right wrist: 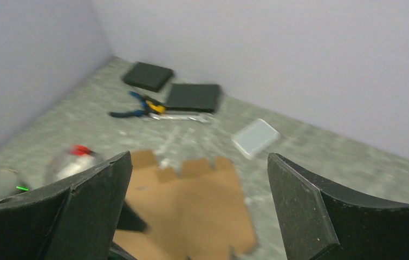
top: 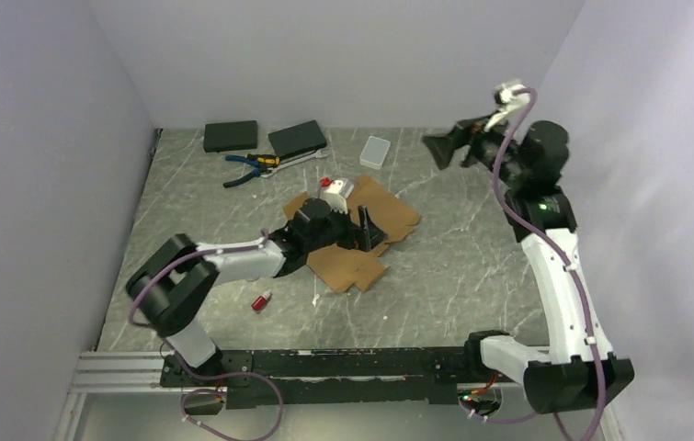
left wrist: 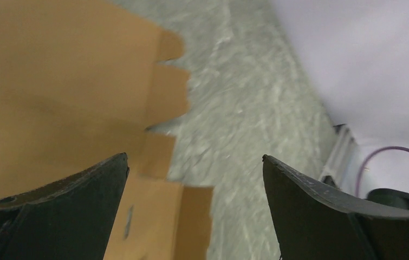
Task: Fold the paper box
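Note:
The paper box (top: 391, 213) is a flat brown cardboard sheet with flaps and tabs, lying unfolded in the middle of the table. My left gripper (top: 370, 231) hovers low over its middle, open with nothing between the fingers. In the left wrist view the paper box (left wrist: 56, 81) fills the left side, with the left gripper (left wrist: 194, 157) over its tabbed edge. My right gripper (top: 444, 147) is raised high at the back right, open and empty. In the right wrist view the right gripper (right wrist: 199, 155) looks down on the paper box (right wrist: 191, 200) from a distance.
Two flat black boxes (top: 231, 136) (top: 297, 138) lie at the back, with blue-handled pliers (top: 251, 168) in front of them. A translucent white case (top: 374, 152) is at the back centre. A white object with a red top (top: 335, 188) above the cardboard is part of the left arm. A small red bottle (top: 261, 300) lies near the left arm.

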Controlling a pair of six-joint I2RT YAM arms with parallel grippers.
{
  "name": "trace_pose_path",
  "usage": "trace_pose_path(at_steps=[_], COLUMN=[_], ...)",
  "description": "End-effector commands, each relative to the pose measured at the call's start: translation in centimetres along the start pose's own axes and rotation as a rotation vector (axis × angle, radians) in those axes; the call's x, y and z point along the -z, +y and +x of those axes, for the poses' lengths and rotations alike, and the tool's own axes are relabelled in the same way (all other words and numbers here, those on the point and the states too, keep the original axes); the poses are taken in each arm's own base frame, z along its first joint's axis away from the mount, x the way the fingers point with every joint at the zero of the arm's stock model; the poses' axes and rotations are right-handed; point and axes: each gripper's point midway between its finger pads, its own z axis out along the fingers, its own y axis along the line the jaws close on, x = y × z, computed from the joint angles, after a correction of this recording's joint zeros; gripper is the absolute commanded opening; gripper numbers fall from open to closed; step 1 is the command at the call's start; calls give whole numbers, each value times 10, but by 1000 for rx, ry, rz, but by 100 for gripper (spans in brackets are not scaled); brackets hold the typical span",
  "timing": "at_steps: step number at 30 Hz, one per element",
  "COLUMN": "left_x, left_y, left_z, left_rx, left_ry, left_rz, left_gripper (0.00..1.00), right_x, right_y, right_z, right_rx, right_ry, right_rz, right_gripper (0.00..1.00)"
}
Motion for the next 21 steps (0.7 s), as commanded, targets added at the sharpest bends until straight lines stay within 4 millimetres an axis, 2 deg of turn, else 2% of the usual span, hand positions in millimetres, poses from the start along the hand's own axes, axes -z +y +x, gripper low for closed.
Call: trace_pose_path(at_steps=[1, 5, 7, 9, 13, 16, 19, 20, 21], left_x=[54, 103, 125, 141, 156, 160, 166, 169, 170], left_y=[25, 55, 68, 79, 90, 94, 108, 113, 116], left_z=[-24, -28, -31, -35, -41, -36, -24, -21, -19], left_rx=[-143, -183, -191, -173, -85, -32, -7, 0, 8], left_ry=[29, 120, 144, 147, 90, 70, 80, 81, 80], left_rz=[-279, -486, -558, -597, -550, -510, -561, -584, -598], left_gripper=[100, 100, 99, 100, 100, 100, 99, 100, 100], right_x=[26, 39, 48, 54, 55, 50, 40, 36, 36], right_y=[-30, 2, 25, 33, 28, 16, 2, -1, -16], right_z=[77, 136, 156, 168, 194, 211, 225, 230, 236], right_rx=[26, 2, -7, 15, -7, -61, -179, -287, -369], right_ry=[235, 303, 303, 277, 310, 370, 394, 402, 398], right_rz=[-35, -258, -423, -483, -470, -418, -326, -268, -183], right_gripper=[100, 100, 100, 100, 100, 99, 99, 99, 97])
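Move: The middle of the paper box lies about 6 cm ahead and 6 cm left of the left hand, some 14 cm below it. From the right hand it is about 15 cm left, 2 cm ahead and 40 cm down. At the box's left edge lie the glue stick, some 26 cm left and 2 cm back of the left hand, and the pink bottle, about 30 cm left and 1 cm ahead, both some 14 cm below. Open left hand sweeps some 20 cm left towards the glue stick; open right sinks about 23 towards the box. ##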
